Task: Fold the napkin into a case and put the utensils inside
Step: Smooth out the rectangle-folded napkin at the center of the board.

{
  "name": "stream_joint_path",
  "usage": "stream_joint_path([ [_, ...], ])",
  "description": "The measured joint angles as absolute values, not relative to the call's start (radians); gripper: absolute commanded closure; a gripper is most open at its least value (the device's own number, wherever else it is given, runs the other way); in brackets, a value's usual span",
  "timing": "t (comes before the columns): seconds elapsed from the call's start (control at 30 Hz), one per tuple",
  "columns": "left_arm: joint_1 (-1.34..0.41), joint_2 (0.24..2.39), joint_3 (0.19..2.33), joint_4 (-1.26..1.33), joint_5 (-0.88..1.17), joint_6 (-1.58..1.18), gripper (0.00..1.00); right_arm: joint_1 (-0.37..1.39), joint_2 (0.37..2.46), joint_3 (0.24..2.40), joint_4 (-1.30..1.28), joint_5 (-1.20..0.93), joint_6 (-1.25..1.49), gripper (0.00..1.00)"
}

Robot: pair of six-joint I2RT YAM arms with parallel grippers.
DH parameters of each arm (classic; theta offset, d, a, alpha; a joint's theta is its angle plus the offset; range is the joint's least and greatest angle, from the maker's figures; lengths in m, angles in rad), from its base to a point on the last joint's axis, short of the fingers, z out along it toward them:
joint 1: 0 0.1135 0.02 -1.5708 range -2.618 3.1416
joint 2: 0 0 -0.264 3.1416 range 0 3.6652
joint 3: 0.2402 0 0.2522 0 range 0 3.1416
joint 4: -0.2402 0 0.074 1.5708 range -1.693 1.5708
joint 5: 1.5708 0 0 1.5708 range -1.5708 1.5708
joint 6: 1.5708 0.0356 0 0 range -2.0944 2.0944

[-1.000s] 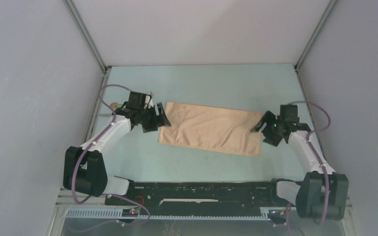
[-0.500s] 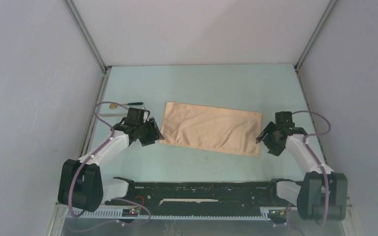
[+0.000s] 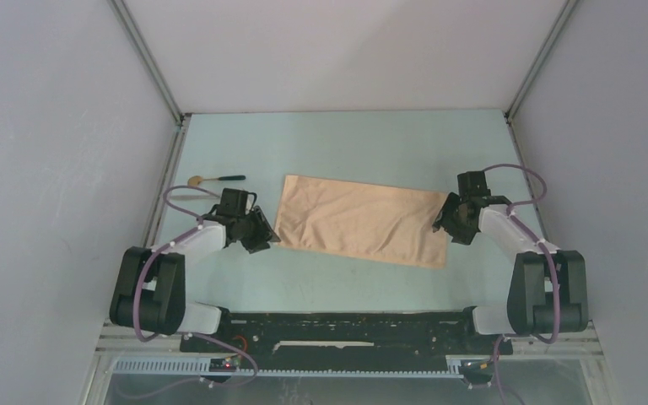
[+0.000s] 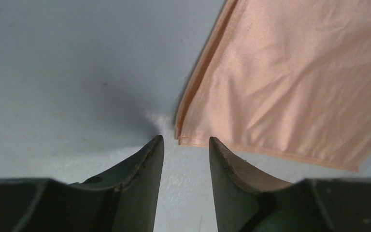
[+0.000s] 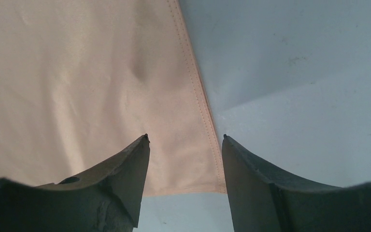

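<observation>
The peach napkin (image 3: 359,219) lies flat on the table as a doubled oblong. My left gripper (image 3: 261,236) sits low at its near-left corner. In the left wrist view that layered corner (image 4: 182,139) lies just ahead of the gap of the left gripper (image 4: 184,142), whose jaws stand apart, untouched by cloth. My right gripper (image 3: 448,222) is at the napkin's right edge. In its wrist view the right gripper (image 5: 185,137) straddles the stitched hem and a corner of the napkin (image 5: 92,82), jaws apart. A spoon (image 3: 216,179) with a gold bowl and dark handle lies left of the napkin.
Grey enclosure walls close in the table (image 3: 346,139) on the left, right and back. A black rail (image 3: 337,325) runs along the near edge between the arm bases.
Both grippers have narrowed their jaws. The left one moved from the napkin's left side toward me to the near-left corner, uncovering the spoon. The right one came lower at the right edge.
</observation>
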State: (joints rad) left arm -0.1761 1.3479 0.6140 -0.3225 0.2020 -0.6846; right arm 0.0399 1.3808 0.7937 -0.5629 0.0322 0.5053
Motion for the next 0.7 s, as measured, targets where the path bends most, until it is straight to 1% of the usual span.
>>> stream_joint_path([
  [0.03,-0.176,1.369,0.614,-0.307,0.204,-0.692,0.58,0.038,1.381,0.794,-0.562,0.031,0.5,0.35],
  [0.13,-0.174,1.404,0.614,-0.246,0.229,-0.722,0.72,0.019,1.381,0.794,-0.56,0.008,0.479,0.35],
  [0.2,-0.174,1.427,0.612,-0.208,0.237,-0.733,0.78,0.012,1.381,0.794,-0.556,-0.009,0.464,0.34],
  [0.33,-0.174,1.436,0.597,-0.166,0.239,-0.746,0.83,0.005,1.381,0.794,-0.552,-0.031,0.437,0.34],
  [0.47,-0.174,1.425,0.574,-0.131,0.241,-0.757,0.86,-0.022,1.381,0.794,-0.542,-0.051,0.415,0.34],
  [0.53,-0.174,1.413,0.556,-0.113,0.243,-0.762,0.89,-0.039,1.383,0.794,-0.535,-0.058,0.405,0.33],
  [0.7,-0.18,1.352,0.499,-0.098,0.246,-0.782,0.91,-0.057,1.423,0.794,-0.533,-0.062,0.378,0.43],
])
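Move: The napkin's near left corner lies just off the left fingertips: about 2 cm ahead, 1 cm to the right and 1 cm below. The spoon is some 17 cm ahead and 14 cm to the left of that hand, the metal utensil about 12 cm ahead and 18 cm to the left. From the right hand, the napkin's near right corner is roughly 6 cm straight back and its far right corner 12 cm ahead and 4 cm right, both about 3 cm below. Bring the left gripper forward about 2 cm, a little right and down, over the napkin's near left corner, closing the fingers from half open to pinch it, then draw back about 1 cm with it held. Meanwhile shift the open right hand some 1.5 cm right until the napkin's right edge runs between its fingertips, and start it sinking. ##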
